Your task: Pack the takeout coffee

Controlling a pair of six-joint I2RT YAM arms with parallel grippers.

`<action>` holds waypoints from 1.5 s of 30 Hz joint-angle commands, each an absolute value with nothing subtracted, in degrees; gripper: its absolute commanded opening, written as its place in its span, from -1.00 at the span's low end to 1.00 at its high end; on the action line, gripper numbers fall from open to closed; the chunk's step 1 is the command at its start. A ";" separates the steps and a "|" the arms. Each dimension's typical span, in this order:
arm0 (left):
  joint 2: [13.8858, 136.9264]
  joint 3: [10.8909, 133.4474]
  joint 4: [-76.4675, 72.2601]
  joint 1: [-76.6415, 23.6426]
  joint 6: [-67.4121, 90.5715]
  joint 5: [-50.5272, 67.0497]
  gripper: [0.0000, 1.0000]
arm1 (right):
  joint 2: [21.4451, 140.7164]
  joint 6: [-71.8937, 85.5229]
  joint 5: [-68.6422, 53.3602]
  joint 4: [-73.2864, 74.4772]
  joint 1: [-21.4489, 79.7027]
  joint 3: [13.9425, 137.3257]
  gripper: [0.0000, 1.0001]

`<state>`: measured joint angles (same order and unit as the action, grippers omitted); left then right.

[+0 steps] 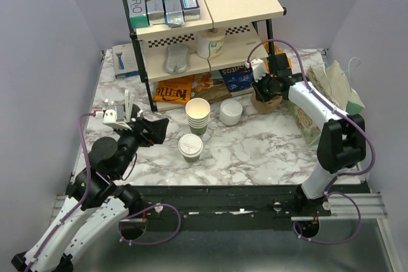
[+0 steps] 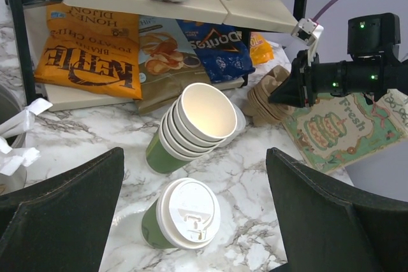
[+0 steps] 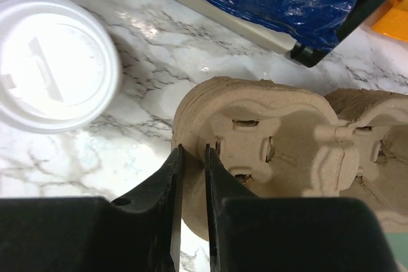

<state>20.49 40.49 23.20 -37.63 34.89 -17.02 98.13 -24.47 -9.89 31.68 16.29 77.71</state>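
Observation:
The takeout coffee (image 1: 190,146), a small green-sided cup with a white lid, stands on the marble table in front of a stack of lidless cups (image 1: 198,114). My left gripper (image 1: 155,130) hovers just left of it, wide open. In the left wrist view the coffee (image 2: 188,213) sits low between the spread fingers of that gripper (image 2: 194,157). My right gripper (image 1: 260,84) is down at the brown cardboard cup carrier (image 1: 268,101) by the shelf's right leg. In the right wrist view that gripper (image 3: 194,151) has its jaws nearly together, pinching the carrier's (image 3: 280,144) near rim.
A three-level shelf (image 1: 204,30) stands at the back with boxes on top and chip bags (image 1: 173,89) beneath. A white lid (image 1: 231,111) lies right of the cup stack. A printed paper bag (image 1: 319,103) stands at the right edge.

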 commanded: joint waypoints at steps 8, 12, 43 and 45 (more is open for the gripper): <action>27.77 41.57 16.19 -37.71 33.31 -5.46 0.98 | 93.35 -12.40 -16.79 36.12 16.17 71.38 -0.99; 31.02 42.36 13.19 -37.79 32.61 -0.89 0.98 | 90.18 -10.55 -18.19 34.54 16.26 66.72 -0.78; 44.81 51.49 7.29 -42.18 29.61 4.67 0.98 | 87.11 -2.20 -23.91 34.72 16.35 66.71 -0.94; 46.92 53.43 9.66 -46.22 29.79 0.98 0.98 | 84.39 -3.50 -24.43 33.50 16.35 65.48 -0.94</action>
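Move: The carrier stack is already pinched at its left rim by the right fingers; its middle lies about 8 cm to that hand's right, level with it and 2 cm lower. The lid stack stands roughly 10 cm left of the right hand and 4 cm back, the cup stack some 23 cm left and 8 cm back. From the open left hand the carriers are about 20 cm ahead, 40 cm right and 19 cm below. The carrier stack is drawn back out of the corner between shelf and bag, the right fingers keeping their pinch on its left rim as that hand pulls about 9 cm back and drifts some 4 cm left, the wrist tilting to steepen the fingers. Meanwhile the left hand, empty and wide open, swings about 11 cm right towards the carriers, rising slightly and turning some 25 degrees clockwise. ##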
